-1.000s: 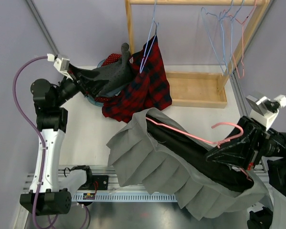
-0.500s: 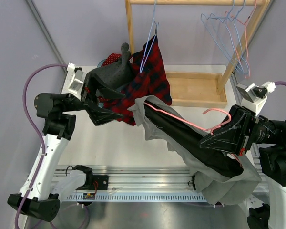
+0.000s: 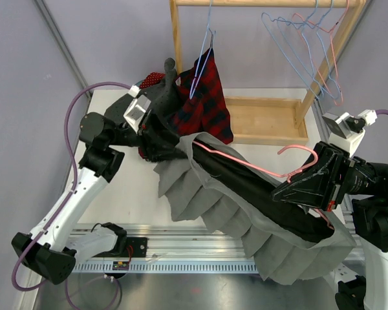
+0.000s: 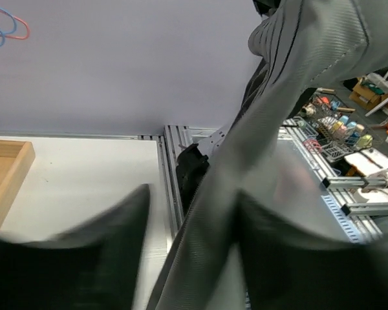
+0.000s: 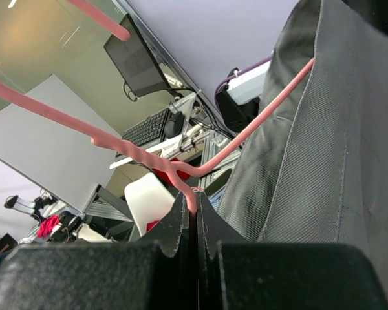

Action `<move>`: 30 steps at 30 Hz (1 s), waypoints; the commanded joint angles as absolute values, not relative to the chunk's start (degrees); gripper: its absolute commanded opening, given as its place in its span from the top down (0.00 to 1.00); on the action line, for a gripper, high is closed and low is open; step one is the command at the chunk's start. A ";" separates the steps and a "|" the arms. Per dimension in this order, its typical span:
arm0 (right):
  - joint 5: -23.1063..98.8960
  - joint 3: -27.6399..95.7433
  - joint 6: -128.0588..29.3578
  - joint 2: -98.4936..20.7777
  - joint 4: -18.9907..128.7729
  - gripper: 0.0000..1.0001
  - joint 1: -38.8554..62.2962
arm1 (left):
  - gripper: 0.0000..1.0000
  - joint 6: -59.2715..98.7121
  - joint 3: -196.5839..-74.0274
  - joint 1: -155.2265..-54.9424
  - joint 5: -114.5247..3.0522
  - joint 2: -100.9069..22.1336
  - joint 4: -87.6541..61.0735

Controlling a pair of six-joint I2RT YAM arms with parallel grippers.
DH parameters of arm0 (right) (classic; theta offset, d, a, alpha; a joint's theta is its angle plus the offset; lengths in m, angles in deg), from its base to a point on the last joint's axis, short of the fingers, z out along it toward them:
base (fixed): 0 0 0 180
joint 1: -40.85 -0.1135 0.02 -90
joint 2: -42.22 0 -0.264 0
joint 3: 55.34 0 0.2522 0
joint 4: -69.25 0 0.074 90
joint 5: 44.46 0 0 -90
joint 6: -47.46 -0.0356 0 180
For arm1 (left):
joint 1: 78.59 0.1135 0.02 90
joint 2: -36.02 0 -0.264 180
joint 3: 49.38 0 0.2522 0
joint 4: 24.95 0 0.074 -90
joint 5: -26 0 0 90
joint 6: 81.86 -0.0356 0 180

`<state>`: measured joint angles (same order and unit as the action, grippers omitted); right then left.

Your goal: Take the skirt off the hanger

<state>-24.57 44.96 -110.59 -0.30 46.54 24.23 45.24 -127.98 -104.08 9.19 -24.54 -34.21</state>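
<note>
A grey pleated skirt point(image 3: 220, 206) with a black lining hangs on a pink wire hanger point(image 3: 246, 165), which slants across the middle of the table. My right gripper point(image 3: 283, 194) is shut on the hanger's neck just under the hook. In the right wrist view the pink hanger point(image 5: 142, 155) runs into the closed right gripper point(image 5: 194, 205), with the skirt point(image 5: 323, 129) beside it. My left gripper point(image 3: 171, 147) is at the skirt's upper left end. In the left wrist view the left gripper point(image 4: 194, 197) is open, with a fold of the skirt point(image 4: 213, 232) between its blurred fingers point(image 4: 84, 252).
A wooden rack point(image 3: 271, 119) stands at the back. A red plaid garment point(image 3: 204, 106) hangs from it on a blue hanger, and several wire hangers point(image 3: 310, 32) hang on its rail. A dark garment point(image 3: 156, 97) lies behind the left arm. A metal rail point(image 3: 181, 261) runs along the front edge.
My left arm swung from the back left to the skirt's upper left end. The right gripper shifted the hanger slightly. The skirt bunched up, then spread down again.
</note>
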 commanded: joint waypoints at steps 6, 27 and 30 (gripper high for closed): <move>-23.72 46.57 -112.15 -0.84 51.45 1.00 23.97 | 1.00 31.83 -130.62 -106.01 -5.78 -22.61 -25.84; -18.55 52.88 -103.99 -1.28 43.55 1.00 24.06 | 1.00 47.78 -125.22 -76.28 -15.82 -18.23 -16.90; -13.71 56.23 -101.25 -4.79 42.65 1.00 24.06 | 1.00 41.55 -120.99 -89.89 -24.93 -11.65 -11.73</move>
<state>-13.79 51.69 -101.71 -3.21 43.63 24.66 43.49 -123.69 -82.18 -10.76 -17.78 -13.25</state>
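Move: The near end of the skirt's waistband lies at the left hand's open fingers, about 2 cm to its right and 2 cm ahead; the hanger's neck, in the right hand's grip, is some 17 cm right, 5 cm back and 9 cm higher. The tartan garment hangs about 14 cm ahead, 5 cm right and well below. From the right hand that waistband end is roughly 15 cm left, 7 cm ahead, 9 cm lower. Left hand pinches the waistband, pulling it some 15 cm forward-left; right, holding the hanger, goes forward, then back. ##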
